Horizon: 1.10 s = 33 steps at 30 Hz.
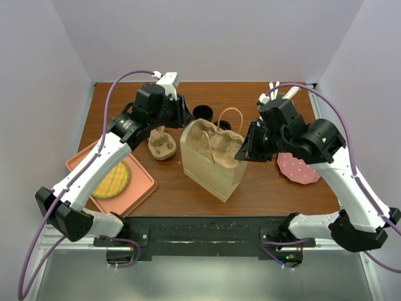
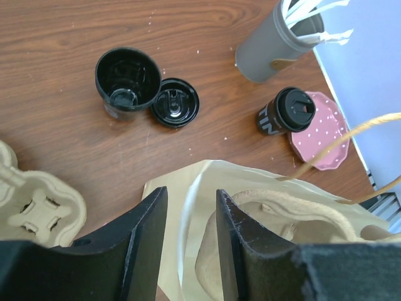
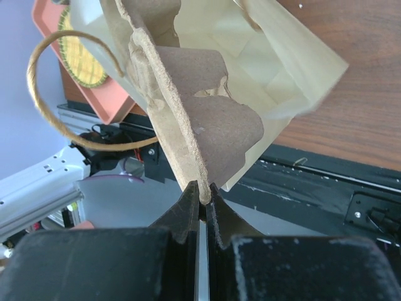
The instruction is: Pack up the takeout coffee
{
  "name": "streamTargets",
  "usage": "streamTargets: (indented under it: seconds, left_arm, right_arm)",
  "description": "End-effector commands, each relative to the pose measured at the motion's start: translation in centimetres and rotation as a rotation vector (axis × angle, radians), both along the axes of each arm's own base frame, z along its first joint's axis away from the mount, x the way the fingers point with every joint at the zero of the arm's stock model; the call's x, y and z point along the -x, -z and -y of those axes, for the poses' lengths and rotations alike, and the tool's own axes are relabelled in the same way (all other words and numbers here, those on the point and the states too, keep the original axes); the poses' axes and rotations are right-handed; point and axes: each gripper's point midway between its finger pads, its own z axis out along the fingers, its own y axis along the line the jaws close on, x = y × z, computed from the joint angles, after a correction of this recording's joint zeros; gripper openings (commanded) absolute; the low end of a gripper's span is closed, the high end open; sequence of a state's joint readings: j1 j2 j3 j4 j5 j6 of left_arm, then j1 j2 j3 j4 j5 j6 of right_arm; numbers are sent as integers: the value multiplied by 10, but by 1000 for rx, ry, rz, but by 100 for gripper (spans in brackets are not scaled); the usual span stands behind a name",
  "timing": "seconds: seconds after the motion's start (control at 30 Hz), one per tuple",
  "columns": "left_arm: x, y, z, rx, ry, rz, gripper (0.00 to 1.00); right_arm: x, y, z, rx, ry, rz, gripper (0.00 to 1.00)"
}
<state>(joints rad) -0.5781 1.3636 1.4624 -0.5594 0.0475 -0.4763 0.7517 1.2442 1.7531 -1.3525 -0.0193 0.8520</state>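
The takeout coffee (image 2: 287, 111), a small black lidded cup, stands on the table beside a pink dotted plate (image 2: 322, 132); the top view hides it behind my right arm. A tan paper bag (image 1: 210, 174) stands upright mid-table with a pulp cup carrier (image 1: 210, 141) inside it. My left gripper (image 2: 191, 194) is open over the bag's far rim, with the rim's edge between its fingers. My right gripper (image 3: 202, 187) is shut on the edge of the cup carrier (image 3: 200, 119) at the bag's right side.
A lidless black cup (image 2: 127, 80) and a loose black lid (image 2: 175, 102) sit behind the bag. A grey holder of straws (image 2: 276, 41) stands at the back right. A second pulp carrier (image 1: 161, 145) lies left of the bag. A pink tray (image 1: 141, 188) lies at front left.
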Motion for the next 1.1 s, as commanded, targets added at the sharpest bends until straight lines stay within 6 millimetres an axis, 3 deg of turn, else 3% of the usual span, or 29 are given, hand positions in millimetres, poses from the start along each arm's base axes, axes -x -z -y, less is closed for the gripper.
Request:
streamTargets:
  seconds: [0.0,0.37,0.83,0.97,1.07]
  left_arm:
    - [5,-11,-2,0,29,47,42]
    - [2,2,-1,-54,59,38,40]
    - [18,20,4,-17,109,-8,34]
    - [24,22,9,14,136,-16,9]
    - [29,22,11,38,147,-24,0]
  right_arm:
    - [14,-5,5,15,-29,-49,0]
    - [21,8,-1,-8,11,-143,0]
    - [26,11,-11,-120,104,-214,4]
    - [24,13,-12,-123,120,-231,7]
    - [22,13,-16,-148,131,-237,6]
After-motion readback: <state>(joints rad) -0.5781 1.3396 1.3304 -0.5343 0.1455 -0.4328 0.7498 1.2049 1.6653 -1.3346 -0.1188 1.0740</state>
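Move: The left hand's open fingers stand just above the paper bag's far-left top corner, which lies some 4 cm below and 2 cm back. From this hand, the empty black cup is about 15 cm ahead and 5 cm right, the black lid 16 cm ahead and 13 cm right, and the spare cup tray 5 cm ahead and 15 cm left. The right hand holds the cup tray in the bag's mouth; the bag's middle lies about 6 cm ahead, 10 cm left and 14 cm below it. The left hand sinks about 4 cm onto the bag's far-left top corner, easing back some 2 cm late on, and then shuts its fingers to pinch the paper there. Meanwhile the right hand, still with the cup tray's rim between its fingertips, edges a centimetre left and forward, then draws back a couple of centimetres while sinking slightly and tilting over by 10 to 15 degrees, its grip slackening at the very end without opening clear. ##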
